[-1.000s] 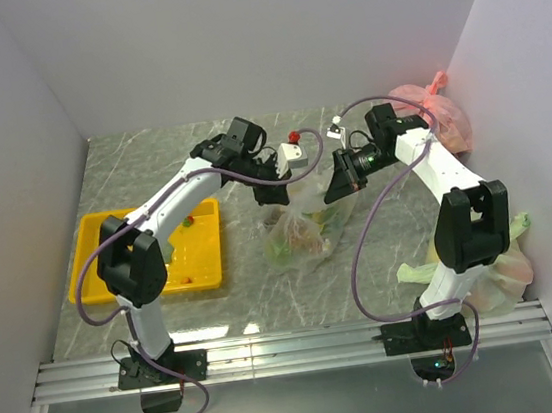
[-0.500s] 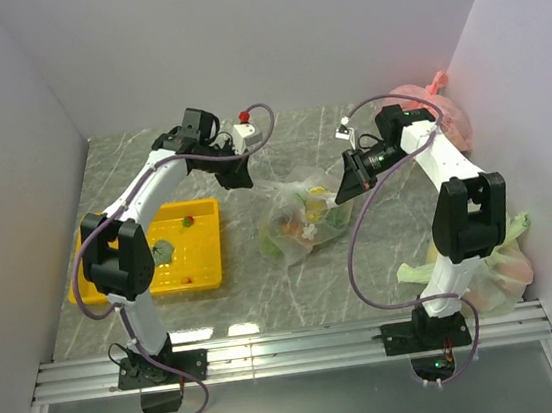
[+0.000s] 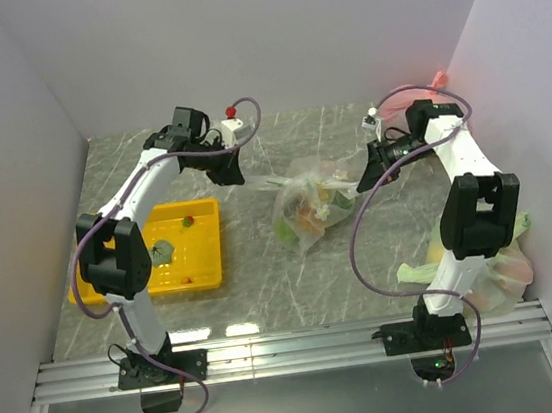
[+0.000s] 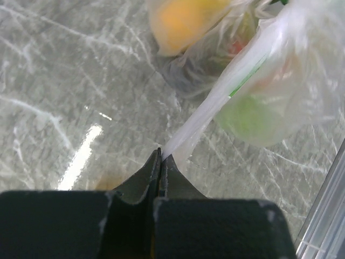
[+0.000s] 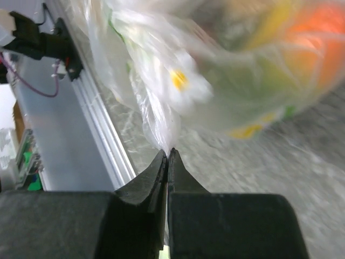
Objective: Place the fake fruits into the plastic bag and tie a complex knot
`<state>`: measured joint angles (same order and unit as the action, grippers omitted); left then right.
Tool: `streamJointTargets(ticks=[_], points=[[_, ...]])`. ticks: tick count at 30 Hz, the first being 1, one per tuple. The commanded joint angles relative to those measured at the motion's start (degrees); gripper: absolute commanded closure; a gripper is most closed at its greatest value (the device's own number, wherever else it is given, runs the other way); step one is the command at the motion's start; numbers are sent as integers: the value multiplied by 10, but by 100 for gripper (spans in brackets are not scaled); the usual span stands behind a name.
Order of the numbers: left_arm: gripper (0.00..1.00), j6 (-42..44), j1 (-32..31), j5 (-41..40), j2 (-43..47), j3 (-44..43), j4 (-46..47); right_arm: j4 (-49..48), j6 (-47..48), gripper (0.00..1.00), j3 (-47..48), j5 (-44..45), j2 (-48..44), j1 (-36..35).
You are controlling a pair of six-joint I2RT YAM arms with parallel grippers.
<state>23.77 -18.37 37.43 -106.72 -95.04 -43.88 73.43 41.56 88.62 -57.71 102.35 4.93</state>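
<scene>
The plastic bag [image 3: 308,203] lies mid-table with fake fruits inside: an orange-yellow one [image 4: 182,17], a green one [image 4: 249,112] and an orange one [image 5: 318,32]. One long handle end [image 3: 268,180] runs taut to the left into my left gripper [image 3: 242,176], which is shut on the film [image 4: 161,153]. My right gripper [image 3: 364,179] is shut on the other handle end [image 5: 161,127] on the bag's right side. In the right wrist view its jaws [image 5: 168,152] pinch twisted film. The bag hangs stretched between the two grippers.
A yellow tray [image 3: 108,232] sits at the left with a small red berry [image 3: 187,220] and a green piece [image 3: 164,250] in it. A pink knotted bag [image 3: 406,100] lies behind the right arm. Pale green bags [image 3: 501,275] lie at the right edge.
Both arms have drawn apart, the left gripper going left and back, the right gripper right and back. The handle ends are pulled taut and the bag has shifted slightly right.
</scene>
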Motion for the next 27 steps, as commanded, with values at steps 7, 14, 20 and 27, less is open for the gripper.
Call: streamJointTargets(ticks=[7, 14, 20, 27], points=[[100, -29, 63, -192, 41, 93, 45, -52, -30, 100, -30, 204, 11, 72], [100, -44, 38, -81, 41, 62, 47, -18, -54, 100, 16, 136, 47, 5], [56, -41, 4, -32, 67, 15, 57, -20, -72, 20, 48, 131, 11, -14], [1, -99, 4, -53, 142, 29, 148, -73, -61, 11, 7, 239, -45, -38]])
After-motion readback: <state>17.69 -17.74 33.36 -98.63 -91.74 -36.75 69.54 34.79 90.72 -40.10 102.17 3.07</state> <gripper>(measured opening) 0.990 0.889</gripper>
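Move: The plastic bag of fruits hangs between the hands, each pinching one twisted end of it. Its middle lies about 15 cm to the right of the left hand, 7 cm back and 10 cm lower; from the right hand it is some 11 cm to the left, 2 cm back and 10 cm down. The yellow tray's middle sits about 24 cm left of the left hand, 13 cm back and 16 cm below; the pink bag is about 18 cm right of the right hand, 14 cm farther out and 10 cm lower. The bag's two twisted ends are drawn apart, roughly 2 cm to the left and 3 cm to the right, while both hands sink about 5 cm. Down there the fingers open wide and let go of both ends; the left hand then climbs nearly 10 cm clear, the right only a little, its fingers tipping more steeply down by some 15 degrees. ##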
